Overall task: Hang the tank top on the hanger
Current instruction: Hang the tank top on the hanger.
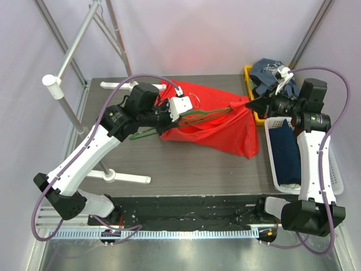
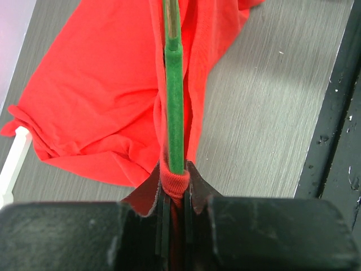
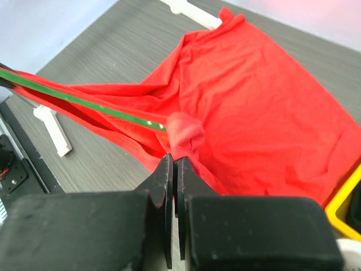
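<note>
The red tank top [image 1: 225, 132] lies bunched on the table's middle, stretched between both grippers. The thin green hanger [image 1: 206, 114] runs through it, from lower left to upper right. My left gripper [image 1: 165, 117] is shut on the hanger's bar. In the left wrist view the green hanger [image 2: 175, 107] enters the left gripper [image 2: 175, 170] wrapped in a red hem of the tank top [image 2: 96, 96]. My right gripper [image 1: 252, 104] is shut on a pinch of the cloth at its right end. In the right wrist view, that right gripper [image 3: 175, 162] holds a fold of tank top [image 3: 254, 113] beside the hanger [image 3: 84, 101].
A yellow bin [image 1: 249, 76] of dark clothes stands at the back right. A white basket [image 1: 334, 169] holding navy clothes [image 1: 286, 149] sits along the right edge. A metal clothes rack [image 1: 73, 53] with white feet [image 1: 127, 178] stands at the left.
</note>
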Robot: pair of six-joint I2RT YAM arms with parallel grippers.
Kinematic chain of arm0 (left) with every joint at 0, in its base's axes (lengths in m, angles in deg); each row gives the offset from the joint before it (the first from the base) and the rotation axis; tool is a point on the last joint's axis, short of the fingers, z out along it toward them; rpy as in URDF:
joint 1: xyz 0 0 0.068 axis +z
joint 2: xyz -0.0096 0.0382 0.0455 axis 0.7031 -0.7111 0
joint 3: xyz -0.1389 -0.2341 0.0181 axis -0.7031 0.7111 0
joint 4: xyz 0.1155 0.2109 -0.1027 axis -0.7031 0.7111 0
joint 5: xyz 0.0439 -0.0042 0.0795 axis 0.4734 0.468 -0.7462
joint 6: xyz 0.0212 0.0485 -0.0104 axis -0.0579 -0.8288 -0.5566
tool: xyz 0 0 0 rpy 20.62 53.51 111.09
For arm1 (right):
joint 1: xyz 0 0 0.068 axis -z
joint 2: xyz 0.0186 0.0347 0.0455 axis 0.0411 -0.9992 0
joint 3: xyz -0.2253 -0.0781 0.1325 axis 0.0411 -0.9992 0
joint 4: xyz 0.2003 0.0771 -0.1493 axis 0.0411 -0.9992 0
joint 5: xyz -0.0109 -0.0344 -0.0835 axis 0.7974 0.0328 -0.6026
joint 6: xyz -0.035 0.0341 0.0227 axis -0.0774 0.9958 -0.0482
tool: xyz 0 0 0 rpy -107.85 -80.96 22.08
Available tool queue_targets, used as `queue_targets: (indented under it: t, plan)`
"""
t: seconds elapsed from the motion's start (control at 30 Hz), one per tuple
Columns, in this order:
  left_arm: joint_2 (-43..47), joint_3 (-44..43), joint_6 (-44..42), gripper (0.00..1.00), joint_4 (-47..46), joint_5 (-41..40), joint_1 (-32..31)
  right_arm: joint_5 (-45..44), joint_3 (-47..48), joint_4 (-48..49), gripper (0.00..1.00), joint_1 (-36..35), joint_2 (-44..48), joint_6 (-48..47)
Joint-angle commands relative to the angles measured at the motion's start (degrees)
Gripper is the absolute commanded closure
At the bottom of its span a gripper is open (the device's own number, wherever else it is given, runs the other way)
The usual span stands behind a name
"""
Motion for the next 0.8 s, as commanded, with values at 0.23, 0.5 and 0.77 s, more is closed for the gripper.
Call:
queue_targets:
  t: [0.23,0.5,0.77]
  plan:
    - [1.00,-2.89,3.04,1.00,-4.61,-1.77,0.29,-1.41,-1.85,1.68,0.99,0.03,-2.51,-3.56]
    - [0.04,-3.42,3.66,1.00,-4.17,2.19,0.29,3.42,0.87,4.84,0.99,-0.85,-7.61,1.00]
    - [-0.32,-2.72,3.66,1.00,-4.43,1.93,0.30,10.11,1.05,13.28,0.99,-1.46,-7.00,9.97]
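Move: Your right fingers, shut on an edge of the tank top, have the hanger's free right end some 6 cm to their left, 2 cm farther out and about 3 cm lower. The jeans bin stands roughly 23 cm ahead, 12 cm right and 28 cm down; the white basket is about level with the hand, 25 cm right and 30 cm below. From the left gripper that hanger end lies about 22 cm right and 8 cm forward, near the same height. Lower the right gripper about 4 cm while carrying the pinched tank top edge some 3 cm forward, then swing left over the last bit, closing on the hanger's right end and tipping the fingers slightly down. Keep its fingers shut, and hold the left gripper in place with its grip on hanger and cloth. ##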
